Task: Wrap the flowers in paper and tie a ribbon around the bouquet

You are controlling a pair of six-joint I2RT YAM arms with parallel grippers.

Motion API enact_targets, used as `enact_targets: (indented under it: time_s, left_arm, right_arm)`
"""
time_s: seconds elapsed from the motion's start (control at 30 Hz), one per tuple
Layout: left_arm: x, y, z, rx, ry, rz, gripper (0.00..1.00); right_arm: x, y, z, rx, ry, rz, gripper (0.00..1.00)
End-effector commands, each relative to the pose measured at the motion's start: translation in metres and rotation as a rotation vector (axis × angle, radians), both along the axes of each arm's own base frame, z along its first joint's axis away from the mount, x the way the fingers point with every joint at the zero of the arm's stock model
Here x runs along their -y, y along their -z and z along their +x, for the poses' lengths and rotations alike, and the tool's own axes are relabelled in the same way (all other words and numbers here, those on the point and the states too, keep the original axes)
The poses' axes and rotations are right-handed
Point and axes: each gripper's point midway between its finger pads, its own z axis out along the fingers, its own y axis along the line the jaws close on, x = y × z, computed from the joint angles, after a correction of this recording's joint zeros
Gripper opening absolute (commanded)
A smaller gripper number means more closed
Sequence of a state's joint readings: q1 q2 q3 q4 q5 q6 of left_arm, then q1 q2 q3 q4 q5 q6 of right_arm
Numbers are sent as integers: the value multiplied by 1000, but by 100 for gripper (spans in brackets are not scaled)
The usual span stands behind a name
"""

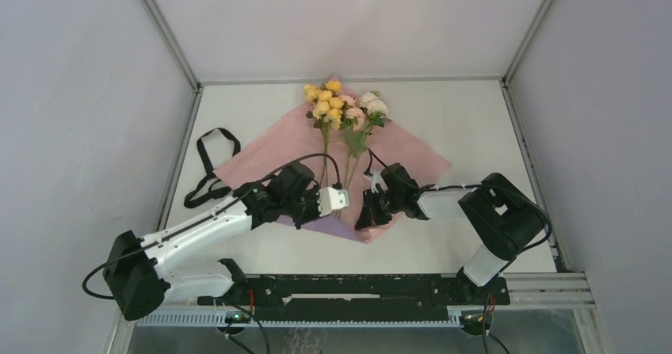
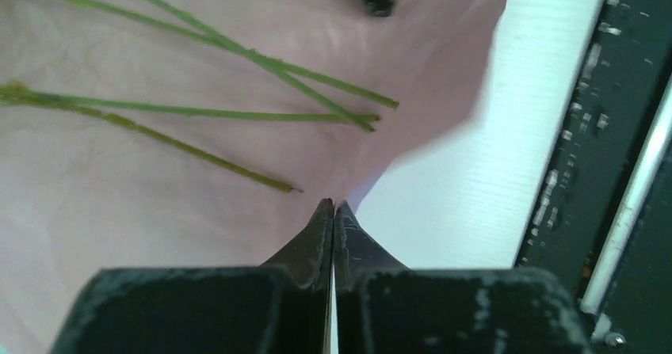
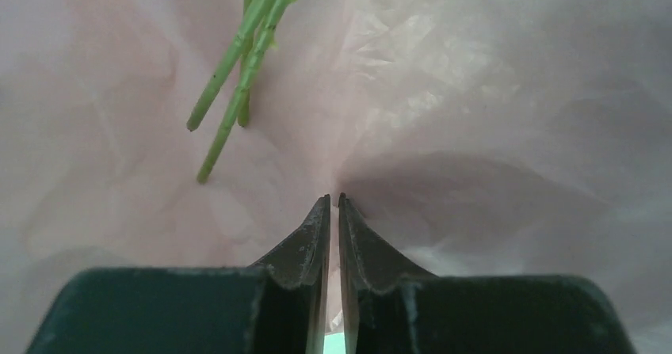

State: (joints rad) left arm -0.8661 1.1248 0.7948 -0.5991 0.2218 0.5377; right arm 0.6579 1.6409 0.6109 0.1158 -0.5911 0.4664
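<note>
The paper (image 1: 412,160) lies pink face up as a diamond on the white table, and a lilac patch of its underside shows at the near corner. The flowers (image 1: 341,108) rest on it, yellow and pink blooms at the far end, stems (image 2: 238,53) (image 3: 238,69) pointing toward me. My left gripper (image 1: 337,207) (image 2: 334,203) is shut on the paper's (image 2: 119,196) near edge, which puckers at the tips. My right gripper (image 1: 366,215) (image 3: 334,198) pinches a fold of the paper (image 3: 475,93) just right of the stem ends. The black ribbon (image 1: 208,168) lies loose to the left of the paper.
Grey enclosure walls and metal posts bound the white table (image 1: 475,116) (image 2: 452,196) on three sides. A black rail (image 1: 357,287) (image 2: 602,172) carrying the arm bases runs along the near edge.
</note>
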Motion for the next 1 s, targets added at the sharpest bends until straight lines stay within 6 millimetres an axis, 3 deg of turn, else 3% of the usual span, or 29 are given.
enact_targets:
  time_s: [0.0,0.17,0.3,0.57,0.73,0.8,0.97]
  left_arm:
    - [5,-11,37,-35,-143,-45,0]
    - [-3,9,60,-117,-224,-11,0]
    - [-3,21,71,-141,-246,4,0]
    - [-7,38,77,-176,-271,42,0]
    - [-7,41,79,-188,-287,41,0]
    - [-6,41,78,-192,-282,39,0]
    - [-6,41,79,-194,-281,36,0]
  right_arm:
    - [15,16,6,-39,92,-81,17]
    - [23,10,3,-31,77,-95,18]
    - [24,-13,-6,-2,-2,-39,24]
    - [21,-76,-2,234,-101,85,44]
    - [-1,-97,2,336,-174,207,63]
    - [-11,-96,0,359,-210,230,65]
    - [-19,-66,0,318,-211,172,65]
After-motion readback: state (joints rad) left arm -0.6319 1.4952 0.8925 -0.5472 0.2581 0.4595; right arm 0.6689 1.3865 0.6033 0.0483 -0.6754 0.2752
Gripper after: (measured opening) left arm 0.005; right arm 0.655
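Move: The near corner of the paper is already pinched and raised in the left hand; the stem ends it is to cover lie about 6 cm to that hand's right, 2 cm ahead and 9 cm below. The yellow flower heads are some 36 cm straight ahead of it. The right fingertips are down on the paper, its folded near edge about 3 cm back from them and the stem ends roughly 5 cm left and 1 cm back. The paper's near corner, still pinched in the closed left fingers, is carried forward about 6 cm and drawn down as far over the stem ends, drifting slightly left while the wrist turns some 15 degrees counter-clockwise. The right hand first stays down on the paper, slips a couple of centimetres right, then lifts off, opening wide; it rises almost 8 cm and at the end comes back left, starting to sink. ##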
